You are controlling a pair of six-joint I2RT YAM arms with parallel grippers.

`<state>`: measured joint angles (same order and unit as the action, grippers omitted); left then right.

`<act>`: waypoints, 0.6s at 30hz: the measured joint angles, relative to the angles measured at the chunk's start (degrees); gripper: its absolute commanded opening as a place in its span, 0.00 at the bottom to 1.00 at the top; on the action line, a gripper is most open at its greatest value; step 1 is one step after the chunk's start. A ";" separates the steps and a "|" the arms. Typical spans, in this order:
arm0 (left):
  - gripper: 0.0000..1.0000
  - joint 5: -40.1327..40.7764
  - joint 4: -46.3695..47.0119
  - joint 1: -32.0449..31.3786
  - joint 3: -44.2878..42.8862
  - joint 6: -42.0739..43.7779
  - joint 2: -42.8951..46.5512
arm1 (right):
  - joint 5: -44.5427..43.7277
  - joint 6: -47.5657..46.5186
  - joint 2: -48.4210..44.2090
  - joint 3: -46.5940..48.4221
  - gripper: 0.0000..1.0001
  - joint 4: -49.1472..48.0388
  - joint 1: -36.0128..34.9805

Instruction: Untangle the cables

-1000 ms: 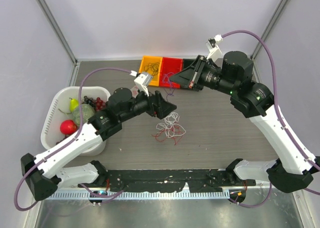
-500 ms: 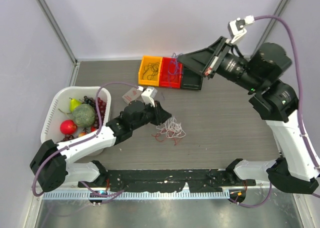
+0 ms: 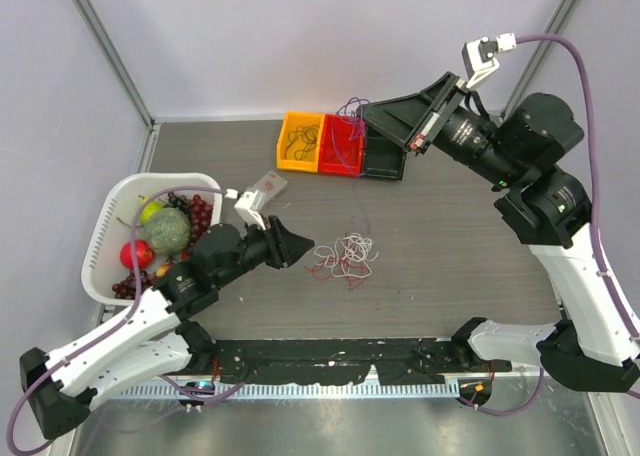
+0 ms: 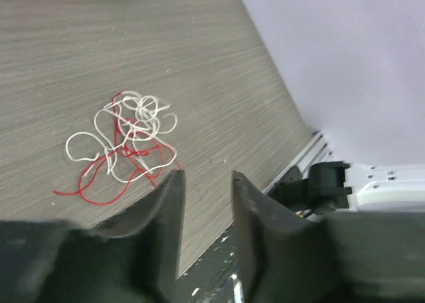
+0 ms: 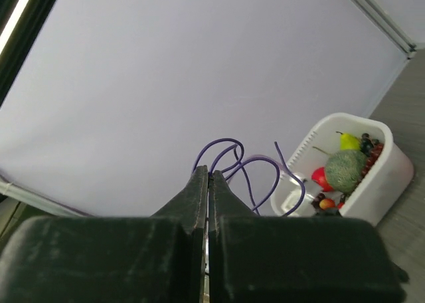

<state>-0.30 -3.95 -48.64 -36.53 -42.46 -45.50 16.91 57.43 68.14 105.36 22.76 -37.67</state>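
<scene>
A red and white tangle of cables [image 3: 345, 256] [image 4: 126, 143] lies loose on the wooden table. My left gripper [image 3: 303, 248] [image 4: 206, 177] hovers just to its left, jaws a narrow gap apart with nothing between them. Raised at the back, my right gripper [image 3: 366, 117] [image 5: 208, 173] is shut on a thin purple cable [image 3: 346, 141] [image 5: 247, 165]. That cable loops out of the fingertips and hangs over the red bin [image 3: 341, 160]. A dark cable bundle [image 3: 303, 136] lies in the orange bin [image 3: 287, 157].
A black bin [image 3: 385, 161] stands to the right of the red one. A white basket [image 3: 105, 226] [image 5: 372, 183] of fruit sits at the left. A small white card [image 3: 266, 185] lies on the table behind the left arm.
The right gripper rose higher with the purple cable in it. The left arm drew back leftward off the tangle, and its jaws narrowed from wide open.
</scene>
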 measured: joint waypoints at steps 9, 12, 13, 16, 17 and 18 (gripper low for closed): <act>0.87 0.70 -15.93 0.00 -18.51 -0.52 2.32 | -7.26 -4.70 1.62 -3.28 0.01 4.57 0.13; 0.89 0.50 -19.06 0.02 -25.75 0.70 -0.11 | -9.46 -6.75 4.09 -3.28 0.01 5.66 1.73; 0.91 0.22 -19.67 0.00 -27.63 1.03 -0.98 | -9.86 -7.32 5.27 -3.28 0.01 5.99 2.71; 0.93 -1.31 -23.12 0.00 -33.24 1.25 -3.63 | -10.27 -8.37 9.29 -3.26 0.01 6.25 7.76; 0.93 -2.03 -23.91 0.02 -34.93 1.22 -4.61 | -10.43 -8.76 10.93 -3.26 0.01 6.23 9.88; 0.94 -2.84 -24.37 0.00 -36.02 1.11 -5.33 | -10.36 -9.14 12.72 -3.26 0.01 6.25 11.98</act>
<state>-3.14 -28.32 -48.64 -72.55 -41.34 -50.83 6.55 48.29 80.86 102.10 29.02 -25.69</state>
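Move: The black box my right hand is bringing the purple cable to lies about 44 cm ahead, 11 cm to the right and 57 cm below. The red box is about 45 cm ahead with no sideways offset, and the yellow box about 11 cm left of the red one. From my empty left hand, the white cable tangle is some 12 cm ahead, 7 cm right and 23 cm down, with the red cable some 4 cm nearer and 3 cm left of it. With my right fingers still shut on the purple cable, I swing it forward about 17 cm and down some 13 cm towards the black box, speeding up as I go, turning the hand clockwise and tipping the fingers downward. Meanwhile I raise my empty left hand about 17 cm, away from the white and red cables, and spread its fingers from nearly shut to wide open. ##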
